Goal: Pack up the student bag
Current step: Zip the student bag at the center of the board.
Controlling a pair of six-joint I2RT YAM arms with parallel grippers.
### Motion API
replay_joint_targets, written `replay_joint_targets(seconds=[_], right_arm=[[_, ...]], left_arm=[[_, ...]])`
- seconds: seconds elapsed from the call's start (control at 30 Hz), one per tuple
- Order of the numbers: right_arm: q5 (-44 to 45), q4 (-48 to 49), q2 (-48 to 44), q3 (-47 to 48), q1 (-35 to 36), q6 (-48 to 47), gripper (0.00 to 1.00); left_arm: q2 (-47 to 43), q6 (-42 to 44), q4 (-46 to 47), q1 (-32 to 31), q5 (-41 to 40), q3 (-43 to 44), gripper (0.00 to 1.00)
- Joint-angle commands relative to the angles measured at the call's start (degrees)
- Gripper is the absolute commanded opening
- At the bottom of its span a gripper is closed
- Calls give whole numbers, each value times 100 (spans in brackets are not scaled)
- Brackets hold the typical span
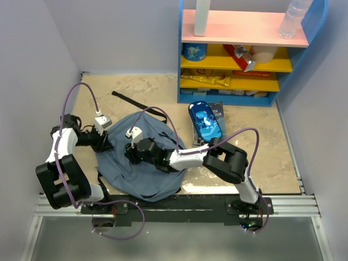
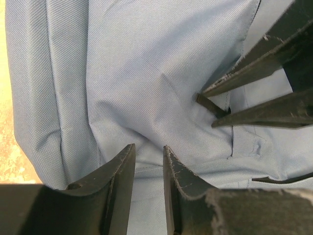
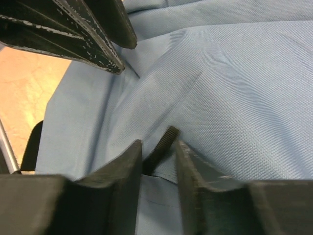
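The student bag (image 1: 144, 168), a soft slate-blue backpack, lies flat on the table between the two arms. My left gripper (image 1: 106, 142) is low over its left side; in the left wrist view its jaws (image 2: 149, 152) stand a narrow gap apart over smooth fabric (image 2: 146, 73), with no fold pinched. My right gripper (image 1: 130, 153) presses down near the bag's middle. Its jaws (image 3: 159, 147) are also slightly apart, with a dark ribbed tab (image 3: 164, 142) lying loosely between them. Each wrist view shows the other gripper's fingers (image 2: 264, 88) (image 3: 73, 29) close by.
A blue pencil case (image 1: 205, 120) lies on a dark book (image 1: 217, 111) right of the bag. Behind stands a blue and yellow shelf (image 1: 239, 65) with snacks, a bottle (image 1: 293, 19) on top. A black strap (image 1: 130, 100) trails behind the bag.
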Motion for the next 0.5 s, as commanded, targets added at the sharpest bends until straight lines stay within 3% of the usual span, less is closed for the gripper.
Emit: replay_joint_targets(seconds=[0.0,0.13,0.27,0.47], right_arm=[[256,-345,-42,467,28,-182,30],[336,-513,11,590,55,-191,19],[389,-540,-15,581,72,-164,0],[599,-557,-191,458,72,-173,0]], left_arm=[[-83,27,100,51,110,-45,33],[-57,62,100,51,84,-62,33],[-21,114,65,51,67,-71,39],[-13,456,-207,43,66,-159,59]])
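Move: Between the right hand's nearly closed fingertips sits the black zipper pull of the bag, roughly 1 cm ahead and 1 cm to the left of the hand point, at about its height. The middle of the grey bag lies some 5 cm to its right, level fore and aft, 3 cm lower; the black strap lies about 22 cm ahead and 4 cm right, some 4 cm lower. From the left hand the pull is about 8 cm right, 2 cm back and 2 cm lower. Closing fully from a bit over a third open, the right fingers pinch the zipper pull while the hand eases about 1 cm up and 1 cm forward, its attitude nearly unchanged. The left hand stays almost in place over the left part of the bag, its empty fingers spreading from a third to just over half open as it sinks about half a centimetre near the end. ##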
